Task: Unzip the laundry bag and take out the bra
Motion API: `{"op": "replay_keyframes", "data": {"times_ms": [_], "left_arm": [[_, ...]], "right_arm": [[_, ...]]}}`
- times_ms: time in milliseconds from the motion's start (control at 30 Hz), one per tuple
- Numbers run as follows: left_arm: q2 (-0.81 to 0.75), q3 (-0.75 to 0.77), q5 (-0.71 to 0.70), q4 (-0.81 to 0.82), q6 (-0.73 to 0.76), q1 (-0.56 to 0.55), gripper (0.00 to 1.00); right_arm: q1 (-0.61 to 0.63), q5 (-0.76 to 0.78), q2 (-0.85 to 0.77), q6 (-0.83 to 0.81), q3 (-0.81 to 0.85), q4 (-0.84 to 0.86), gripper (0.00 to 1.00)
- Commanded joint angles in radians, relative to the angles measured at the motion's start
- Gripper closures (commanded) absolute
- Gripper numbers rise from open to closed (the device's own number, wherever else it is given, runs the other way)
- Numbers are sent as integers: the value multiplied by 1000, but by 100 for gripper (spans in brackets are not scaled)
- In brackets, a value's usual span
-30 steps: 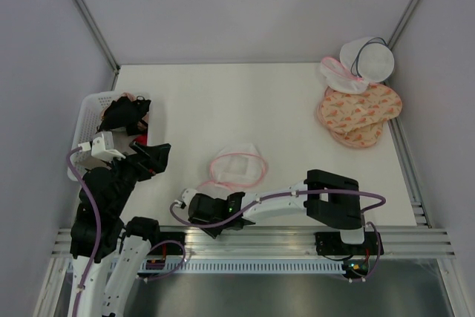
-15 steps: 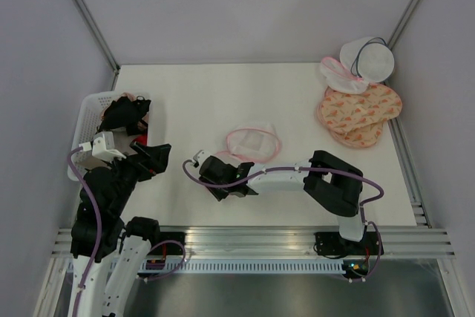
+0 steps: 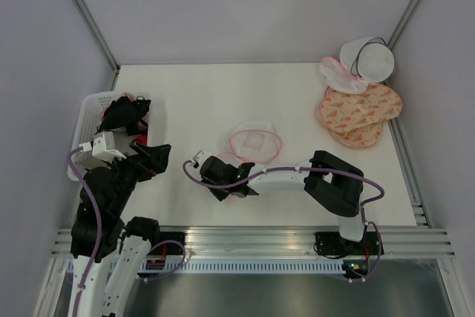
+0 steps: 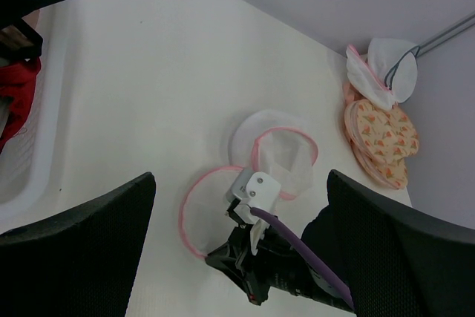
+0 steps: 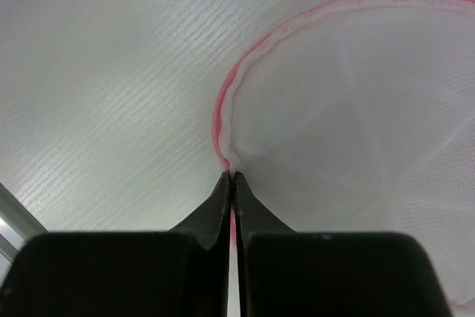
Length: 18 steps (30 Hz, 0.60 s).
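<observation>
The laundry bag (image 3: 256,141) lies mid-table, a white mesh pouch with pink trim, opened into two round halves (image 4: 286,155). My right gripper (image 3: 226,183) is low at its near-left half and shut on the pink trim. The right wrist view shows the trim pinched between the tips (image 5: 231,176), with the mesh (image 5: 356,109) spreading to the right. The bra (image 3: 122,114), black with a thin strap, lies in the white basket (image 3: 84,120) at the left. My left gripper (image 3: 152,155) hangs raised beside the basket, open (image 4: 241,176) and holding nothing.
A red garment (image 3: 139,139) also lies in the basket. At the back right corner are stacked peach patterned bags (image 3: 360,113), a white and pink pouch (image 3: 338,76) and a white round bag with dark trim (image 3: 369,59). Walls close three sides.
My right gripper moved away from the near edge and the laundry bag shifted toward the far right. Its jaws then closed on the pink trim. The left arm has not moved.
</observation>
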Motion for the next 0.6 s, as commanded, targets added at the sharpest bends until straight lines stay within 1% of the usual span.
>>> {"op": "replay_keyframes", "data": {"times_ms": [0, 133, 167, 300, 333, 400, 433, 500, 533, 567], "left_arm": [[-9, -1, -12, 7, 27, -3, 0], [-11, 1, -4, 5, 23, -3, 0], [-11, -1, -2, 5, 23, -3, 0], [-11, -7, 18, 7, 19, -3, 0], [-11, -8, 22, 5, 19, -3, 0], [-9, -14, 45, 7, 16, -3, 0], [-3, -16, 57, 11, 16, -3, 0], [6, -34, 108, 30, 11, -3, 0], [15, -42, 129, 37, 10, -3, 0], [20, -59, 148, 43, 8, -3, 0]], "right_arm": [[2, -33, -60, 6, -23, -40, 99], [0, -89, -214, 27, -28, -22, 100], [-6, -98, -276, 33, -25, -15, 99], [-52, -126, -436, 114, -46, 58, 100], [-84, -130, -491, 137, -54, 98, 100], [-129, -132, -533, 217, -78, 133, 100], [-184, -133, -563, 257, -86, 164, 100], [-242, -132, -579, 359, -103, 173, 100], [-303, -132, -582, 393, -109, 170, 100], [-334, -132, -581, 422, -118, 166, 100]]}}
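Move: Lying mostly hidden beneath the right arm, the laundry bag's opened flap is already pinched by its edge in the right fingers, just above the table. The flap's middle is about 8 cm ahead and 3 cm right. The bag itself lies some 18 cm ahead and 9 cm right, at about hand height. The white basket with the black bra is roughly 20 cm ahead and 36 cm left. From the left hand, the bag is about 18 cm ahead, 25 cm right and 27 cm below. Hoisting the flap by its pink edge, the right hand rises about 27 cm, quickening after a slow start that eases slightly back, and late on it also swings some 8 cm forward. It keeps the pinch shut while the wrist swings the fingers up some 45 degrees, from pointing down to nearly level and leftward. ##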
